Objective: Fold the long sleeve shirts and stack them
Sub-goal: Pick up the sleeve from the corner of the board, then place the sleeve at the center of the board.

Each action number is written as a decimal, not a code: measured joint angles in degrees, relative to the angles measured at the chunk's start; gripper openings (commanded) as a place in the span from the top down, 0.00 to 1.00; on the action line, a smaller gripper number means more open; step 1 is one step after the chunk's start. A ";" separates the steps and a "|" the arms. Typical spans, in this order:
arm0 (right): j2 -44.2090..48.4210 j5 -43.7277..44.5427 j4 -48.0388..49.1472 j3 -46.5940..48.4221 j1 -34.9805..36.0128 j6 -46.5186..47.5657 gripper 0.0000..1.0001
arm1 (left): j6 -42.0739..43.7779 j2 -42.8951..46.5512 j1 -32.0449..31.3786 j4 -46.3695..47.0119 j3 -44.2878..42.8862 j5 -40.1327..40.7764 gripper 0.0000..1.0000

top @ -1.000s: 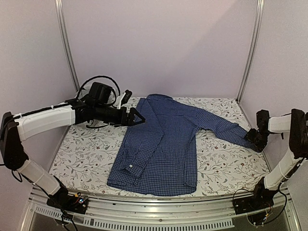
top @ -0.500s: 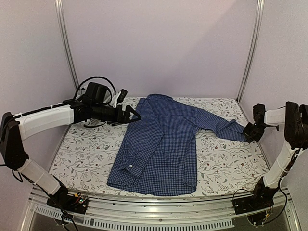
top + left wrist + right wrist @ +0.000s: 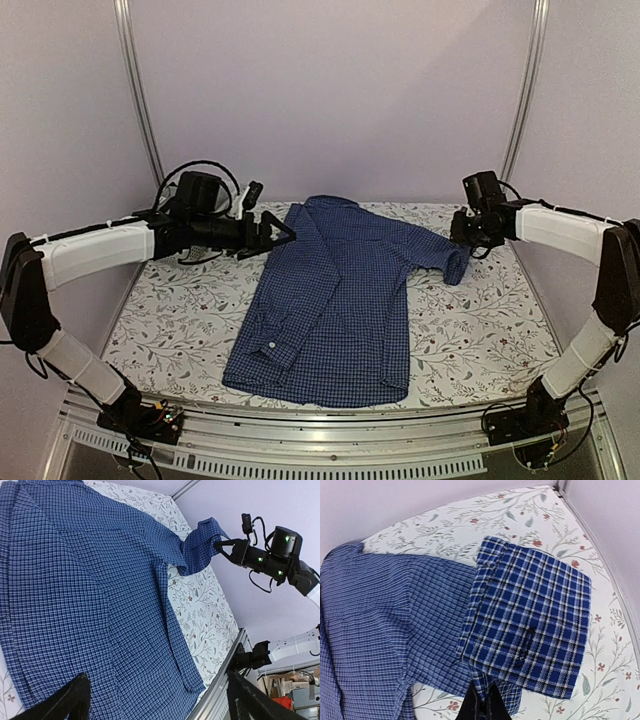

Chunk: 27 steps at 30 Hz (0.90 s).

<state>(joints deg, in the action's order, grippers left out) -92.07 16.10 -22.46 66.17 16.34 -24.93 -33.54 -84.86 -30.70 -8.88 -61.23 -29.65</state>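
Observation:
One long sleeve shirt (image 3: pixel 335 300), dark blue with fine light checks, lies flat in the middle of the table, its collar at the far end. Its left sleeve is folded over the body. My right gripper (image 3: pixel 466 236) is shut on the right sleeve's cuff (image 3: pixel 530 630), which hangs lifted above the table beside the shirt's shoulder. The pinching fingertips (image 3: pixel 479 706) grip the cuff's lower edge. My left gripper (image 3: pixel 277 233) hovers open, holding nothing, by the shirt's left shoulder. In the left wrist view the shirt (image 3: pixel 75 580) spreads below the left gripper (image 3: pixel 160 700).
A floral cloth (image 3: pixel 180 310) covers the table. Metal posts (image 3: pixel 140 100) stand at the back corners against lilac walls. An aluminium rail (image 3: pixel 320 425) runs along the near edge by the arm bases.
My right gripper shut on the cuff at the far right edge, then lifted it and carried it left toward the shirt's body. The left arm only drifted slightly.

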 measured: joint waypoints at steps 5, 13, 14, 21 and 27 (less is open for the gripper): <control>0.24 -0.37 3.43 0.96 9.31 3.61 1.00 | -2.80 -1.81 0.00 3.78 0.00 -1.64 0.06; -2.95 -4.46 9.35 3.56 22.40 8.07 1.00 | -8.85 -10.69 -0.98 11.21 -0.28 -4.13 0.07; -3.85 -4.98 10.23 3.72 23.26 8.35 1.00 | -9.84 -11.72 -1.22 12.24 -0.33 -4.42 0.07; -9.60 -8.55 14.21 3.74 27.36 9.40 0.88 | -16.72 -18.95 -2.99 19.58 -1.57 -5.64 0.08; -12.48 -12.00 16.41 3.72 29.73 9.49 0.58 | -19.43 -22.80 -3.76 21.44 -2.99 -5.29 0.09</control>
<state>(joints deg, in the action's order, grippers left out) -104.55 4.10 -6.04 69.89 46.06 -15.44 -52.97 -107.66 -34.46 12.56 -64.23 -34.94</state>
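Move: The right hand already pinches the cuff of the outstretched sleeve; it is taken to the middle of the shirt front, roughly 28 cm to this hand's left, 7 cm back and 13 cm below. The armpit lies about 12 cm left, 2 cm back of the hand; the other sleeve's bend some 32 cm left, 4 cm back. From the open left hand that middle is about 15 cm right, 2 cm ahead and 19 cm below, the held cuff 42 cm right, 8 cm ahead. Holding the cuff, the right hand sweeps about 28 cm to the left and a little back over the shirt, turning some 45 degrees counter-clockwise and rising slightly before it sinks about 6 cm, and at the end its fingers part about a third of the way and let the cuff go. Meanwhile the left hand, empty and wide open, sinks about 8 cm and goes some 7 cm to the right and a bit forward, tipping further down towards the middle of the shirt where the sleeve is brought. ##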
